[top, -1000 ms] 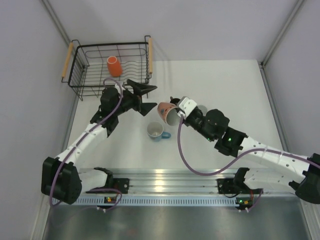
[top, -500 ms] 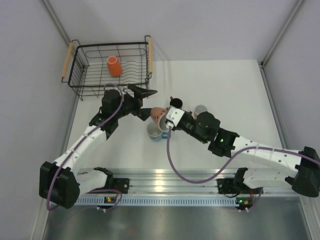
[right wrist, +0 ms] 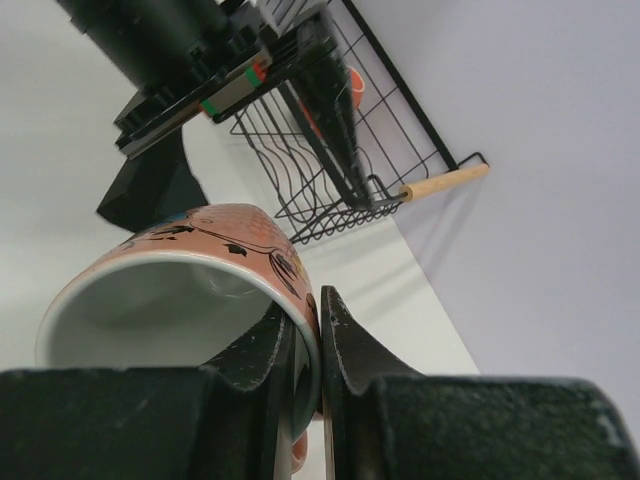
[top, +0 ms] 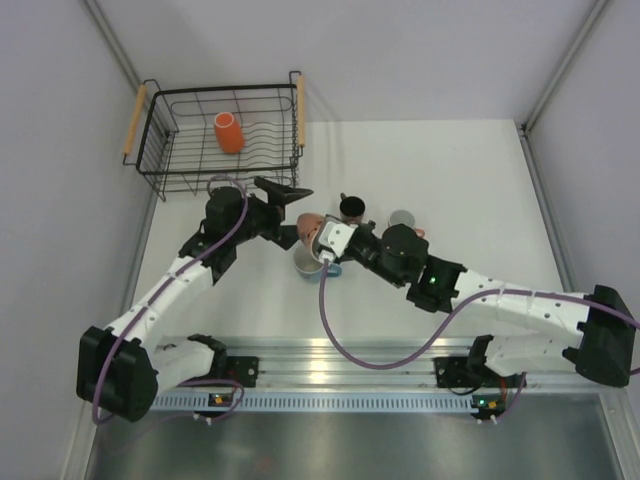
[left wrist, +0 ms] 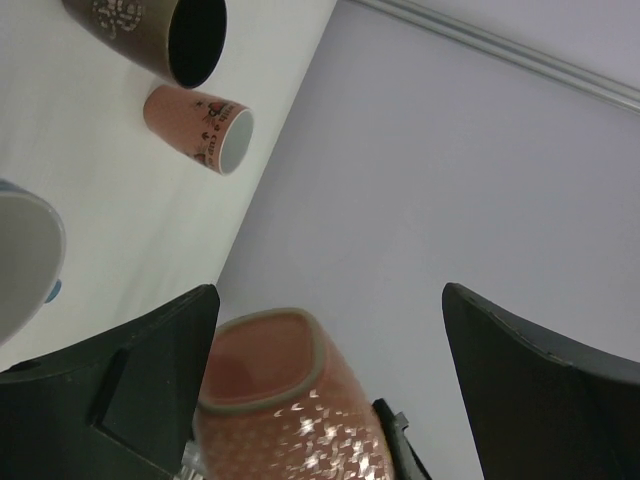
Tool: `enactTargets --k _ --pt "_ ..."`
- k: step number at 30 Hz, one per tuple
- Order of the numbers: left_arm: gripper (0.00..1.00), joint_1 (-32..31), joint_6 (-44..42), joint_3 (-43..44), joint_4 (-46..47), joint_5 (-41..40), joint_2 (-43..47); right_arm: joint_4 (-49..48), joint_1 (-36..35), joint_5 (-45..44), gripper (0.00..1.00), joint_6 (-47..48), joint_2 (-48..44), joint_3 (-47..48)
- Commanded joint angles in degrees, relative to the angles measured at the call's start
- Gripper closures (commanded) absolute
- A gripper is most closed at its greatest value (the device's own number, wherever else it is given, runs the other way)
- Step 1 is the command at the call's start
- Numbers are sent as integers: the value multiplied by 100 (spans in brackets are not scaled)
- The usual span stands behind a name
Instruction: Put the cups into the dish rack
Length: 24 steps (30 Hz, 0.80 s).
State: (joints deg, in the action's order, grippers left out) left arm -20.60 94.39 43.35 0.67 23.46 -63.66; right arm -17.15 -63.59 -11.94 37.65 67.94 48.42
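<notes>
My right gripper point(right wrist: 318, 310) is shut on the rim of a salmon-pink cup point(right wrist: 200, 260), one finger inside and one outside, holding it above the table. Its base end point(top: 308, 224) lies between the wide-open jaws of my left gripper point(top: 296, 213), closer to one finger; in the left wrist view the pink cup point(left wrist: 290, 400) fills the gap by the left finger. The black wire dish rack point(top: 299, 108) stands at the back left with an orange cup point(top: 228, 132) inside. A light blue cup point(top: 310, 262), a dark cup point(top: 352, 208) and another pink cup point(top: 405, 220) rest on the table.
Grey walls close in the table on the left, right and back. A metal rail point(top: 330, 360) with both arm bases runs along the near edge. The blue cup sits directly under the held cup, and the dark cup stands just behind my right wrist.
My right arm has carried the pink cup leftward, from beside the dark cup to between my left gripper's open jaws. The left arm has shifted only slightly.
</notes>
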Motion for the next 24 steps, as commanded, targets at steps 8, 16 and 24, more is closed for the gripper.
enactTargets --k 8,16,24 --pt "1 -216 71 -134 -207 220 178 -1203 -65 -89 100 428 193 844" --pt "1 -269 211 -46 -207 185 196 -1317 -57 34 100 296 501 844" --pt "100 -269 378 -143 302 264 152 -1265 -74 35 100 155 562 800"
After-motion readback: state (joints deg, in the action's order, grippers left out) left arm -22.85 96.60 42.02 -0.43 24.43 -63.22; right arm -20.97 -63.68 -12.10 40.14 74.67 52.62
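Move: The pink cup, held at its rim by the right hand, is about 4 cm back, 4 cm right and 2 cm below the open left fingers. From the right hand, the left finger gap is some 5 cm ahead and 7 cm left, about level. From the left hand, the blue-handled cup lies 4 cm back, 2 cm right and 18 cm below; the black cup 8 cm ahead, 12 cm right; the rack's middle 27 cm ahead, 19 cm left. Leftward and a little forward, the right hand brings the pink cup base first between the left fingers, about 3 cm in all, rising some 2.5 cm first and sinking most of that again. The left hand eases about 2 cm back, right and down to meet it, then closes its wide-open fingers partway onto the cup's sides, gripper effort rising; the right keeps its pinch. ##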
